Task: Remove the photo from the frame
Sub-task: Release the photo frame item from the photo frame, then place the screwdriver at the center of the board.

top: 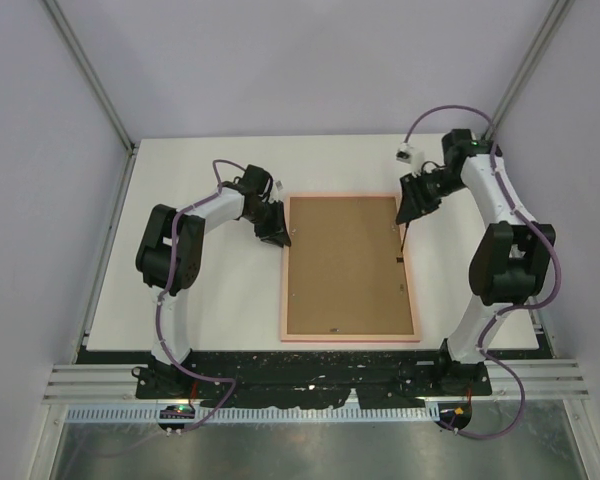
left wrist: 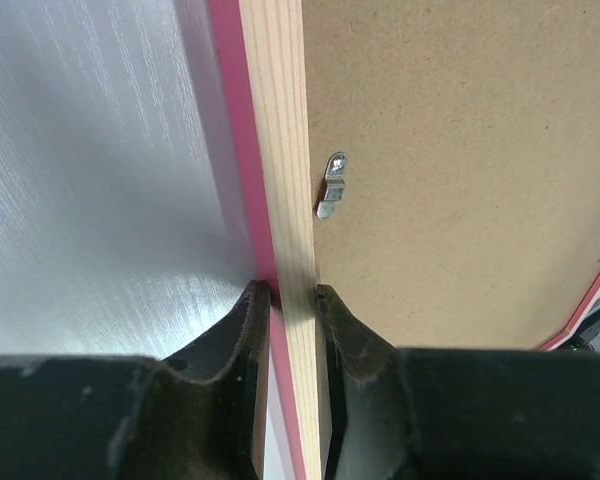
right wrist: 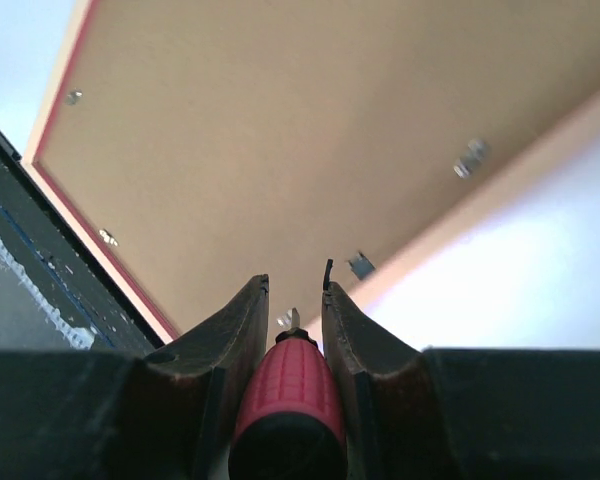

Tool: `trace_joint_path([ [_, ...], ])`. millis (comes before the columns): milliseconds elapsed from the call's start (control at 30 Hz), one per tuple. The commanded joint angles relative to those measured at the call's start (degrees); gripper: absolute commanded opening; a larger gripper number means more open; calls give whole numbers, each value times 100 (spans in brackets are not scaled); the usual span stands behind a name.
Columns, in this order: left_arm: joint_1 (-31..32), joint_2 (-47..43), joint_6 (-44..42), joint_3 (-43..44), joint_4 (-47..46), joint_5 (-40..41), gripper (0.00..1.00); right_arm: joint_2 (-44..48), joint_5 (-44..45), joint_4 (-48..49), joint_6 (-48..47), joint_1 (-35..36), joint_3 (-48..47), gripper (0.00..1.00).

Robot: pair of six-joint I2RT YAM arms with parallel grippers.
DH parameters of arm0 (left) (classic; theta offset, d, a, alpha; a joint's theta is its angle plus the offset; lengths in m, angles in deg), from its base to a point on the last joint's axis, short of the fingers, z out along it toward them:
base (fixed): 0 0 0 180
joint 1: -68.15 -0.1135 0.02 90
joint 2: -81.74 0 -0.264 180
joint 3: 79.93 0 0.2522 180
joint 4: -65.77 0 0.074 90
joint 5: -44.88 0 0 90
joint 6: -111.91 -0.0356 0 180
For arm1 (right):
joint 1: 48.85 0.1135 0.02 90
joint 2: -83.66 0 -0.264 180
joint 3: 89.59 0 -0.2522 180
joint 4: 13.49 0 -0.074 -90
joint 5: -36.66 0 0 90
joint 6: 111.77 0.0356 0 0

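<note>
The frame [top: 348, 266] lies face down in the middle of the white table, pink rim around a brown backing board [left wrist: 460, 180]. The photo is hidden under that board. My left gripper [top: 279, 234] is shut on the frame's left rail [left wrist: 280, 150], one finger on the outer pink side and one on the board side, just below a metal turn clip [left wrist: 333, 185]. At the frame's right edge my right gripper [top: 412, 204] is shut on a red-handled screwdriver [right wrist: 290, 390]. Its thin shaft [top: 404, 242] points down at the right rail, close to a clip [right wrist: 360, 265].
More metal clips [right wrist: 470, 158] sit along the board's edges. A white cable connector [top: 407, 153] hangs near the right arm at the back. A black strip [top: 310, 365] borders the table's near edge, and enclosure walls stand on both sides.
</note>
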Motion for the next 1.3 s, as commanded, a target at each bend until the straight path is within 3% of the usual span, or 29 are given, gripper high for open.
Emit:
trace_joint_path([
  [0, -95, 0, -70, -19, 24, 448, 10, 159, 112, -1208, -638, -750, -349, 8],
  [167, -104, 0, -70, -27, 16, 439, 10, -254, 498, -1833, -1236, -1532, -481, 8],
  [333, -104, 0, -61, -27, 24, 448, 10, -842, 1052, -1729, -1123, -2016, -622, 8],
  [467, -104, 0, -61, -27, 24, 448, 10, -1054, 1500, -1184, -702, -2079, -631, 8],
  [900, -104, 0, -70, -36, 7, 448, 10, -1511, 1764, 740, 811, -2070, -552, 13],
  [1267, -104, 0, -61, -36, 7, 439, 10, -1652, 2089, 1681, 1532, -1938, -447, 20],
])
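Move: The right hand, already holding the screwdriver, is bound for bare table about 19 cm to its right and 6 cm ahead, some 14 cm below. Also about 14 cm down, the frame's right rim is level with it, roughly 3 cm to its right, and a dark clip lies about 5 cm back and 1 cm to its left. From the left hand, that bare table is some 50 cm to the right, about 4 cm ahead and 2 cm down. Keeping its grip on the red screwdriver, the right hand swings fast out over the frame's right rim, some 19 cm to the right, first nearly level and then sinking about 10 cm, and finally eases forward above the bare table while turning clockwise and tipping its fingers more steeply down. The left hand stays put with its fingers still on either side of the frame's left rim. ##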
